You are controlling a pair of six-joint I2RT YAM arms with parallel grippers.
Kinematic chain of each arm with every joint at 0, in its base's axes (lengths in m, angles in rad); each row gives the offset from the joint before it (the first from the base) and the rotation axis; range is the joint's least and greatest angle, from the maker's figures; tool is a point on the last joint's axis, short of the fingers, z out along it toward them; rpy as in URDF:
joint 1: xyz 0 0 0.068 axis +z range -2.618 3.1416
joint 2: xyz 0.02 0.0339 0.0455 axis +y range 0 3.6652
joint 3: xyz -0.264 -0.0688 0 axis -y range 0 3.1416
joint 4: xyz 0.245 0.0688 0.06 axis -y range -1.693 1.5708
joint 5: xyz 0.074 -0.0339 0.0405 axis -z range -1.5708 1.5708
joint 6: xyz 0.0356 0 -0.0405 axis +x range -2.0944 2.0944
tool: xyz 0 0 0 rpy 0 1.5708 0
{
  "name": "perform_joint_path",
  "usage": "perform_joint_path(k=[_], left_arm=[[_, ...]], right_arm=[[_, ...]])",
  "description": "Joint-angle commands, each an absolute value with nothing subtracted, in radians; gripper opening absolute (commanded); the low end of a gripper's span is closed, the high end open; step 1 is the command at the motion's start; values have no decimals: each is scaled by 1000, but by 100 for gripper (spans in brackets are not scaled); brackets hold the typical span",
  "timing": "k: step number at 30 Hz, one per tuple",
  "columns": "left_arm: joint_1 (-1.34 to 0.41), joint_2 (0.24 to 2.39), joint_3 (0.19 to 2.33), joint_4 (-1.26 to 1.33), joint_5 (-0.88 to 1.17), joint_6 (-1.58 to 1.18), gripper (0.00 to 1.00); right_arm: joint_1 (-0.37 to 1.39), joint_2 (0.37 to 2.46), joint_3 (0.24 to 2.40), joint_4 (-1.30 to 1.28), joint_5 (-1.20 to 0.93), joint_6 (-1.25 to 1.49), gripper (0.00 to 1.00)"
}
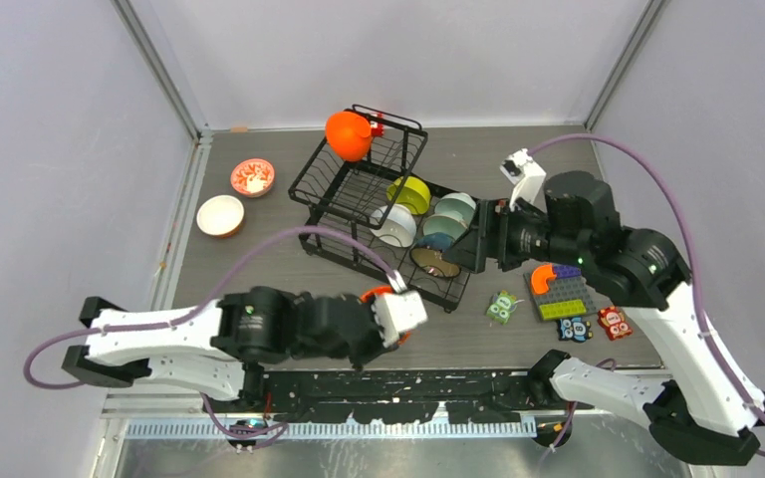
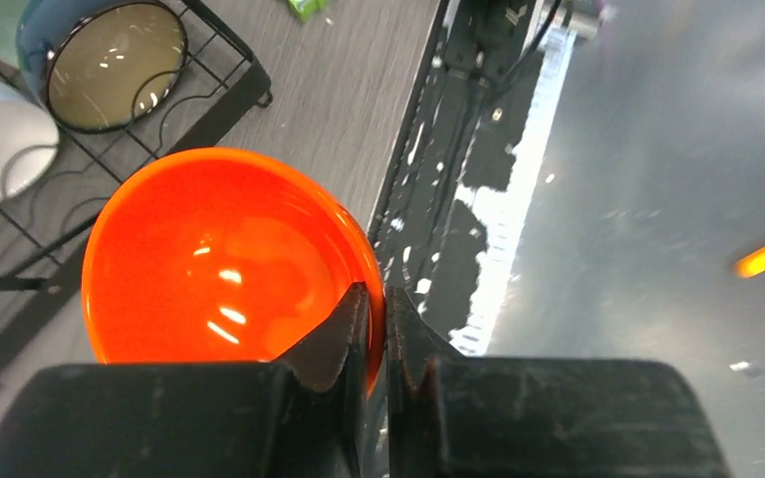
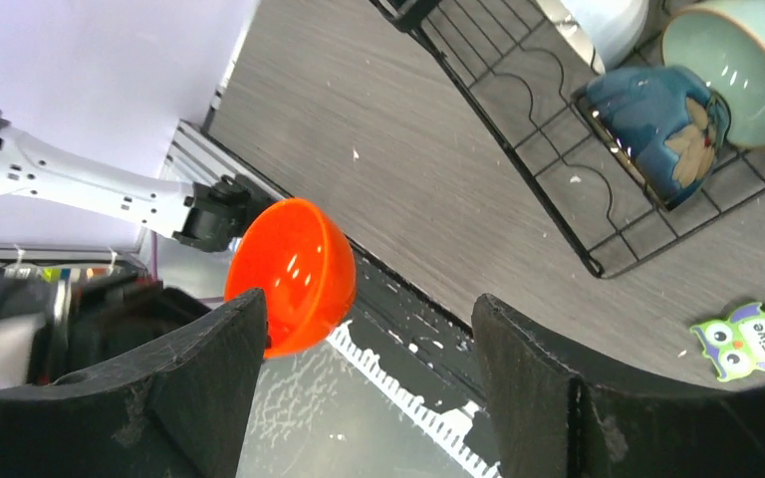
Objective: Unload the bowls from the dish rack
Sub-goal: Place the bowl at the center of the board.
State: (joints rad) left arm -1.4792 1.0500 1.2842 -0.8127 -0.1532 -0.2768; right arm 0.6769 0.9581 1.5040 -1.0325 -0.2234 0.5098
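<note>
The black wire dish rack (image 1: 331,184) stands mid-table, with an orange bowl (image 1: 349,134) on its upper basket. The lower tier holds a lime-yellow bowl (image 1: 410,193), a white bowl (image 1: 394,226), a mint bowl (image 1: 455,209), and a blue bowl with tan inside (image 2: 115,65). My left gripper (image 2: 379,299) is shut on the rim of a second orange bowl (image 2: 224,259), held over the table's near edge in front of the rack. My right gripper (image 3: 369,309) is open and empty beside the rack's right end (image 1: 463,249).
A red-patterned white bowl (image 1: 252,177) and a plain white bowl (image 1: 220,215) sit on the table at the left. Toy blocks (image 1: 563,292) and owl cards (image 1: 502,307) lie right of the rack. Walls close in the back and sides.
</note>
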Motion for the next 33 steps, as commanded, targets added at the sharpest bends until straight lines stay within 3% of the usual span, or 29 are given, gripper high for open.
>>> perform_joint_path(k=[1, 14, 25, 33], left_arm=[[-1620, 1112, 1297, -843, -430, -70, 0], [-1660, 1061, 1172, -794, -384, 126, 0], [-1667, 1049, 1164, -809, -360, 107, 0], [-1669, 1037, 1154, -816, -356, 86, 0]], right_arm=[[697, 1008, 1576, -1130, -250, 500, 78], [1079, 1182, 1584, -1225, 65, 538, 77], [1122, 1324, 1600, -1115, 109, 557, 70], [1163, 1395, 1617, -1107, 140, 551, 56]])
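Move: The left hand already pinches the rim of the orange bowl, whose middle lies about 5 cm ahead of it, 2 cm left and slightly below. From the open right hand that bowl is roughly 13 cm left, 6 cm back and 9 cm lower. The rack's near corner sits some 13 cm ahead of the right hand and 1 cm left, about 34 cm down; the green owl block is about 14 cm ahead, 11 cm right, on the table. The right fingers come astride the orange bowl's rim, one over its opening and one outside, narrowing but not shut; a touch can't be seen. That hand sinks 11 cm and goes 9 cm left, swinging briefly back, its fingers tipping some 25 degrees steeper. The left hand keeps its pinch, lowering the bowl about 5 cm and rolling it, then holds nearly still. ##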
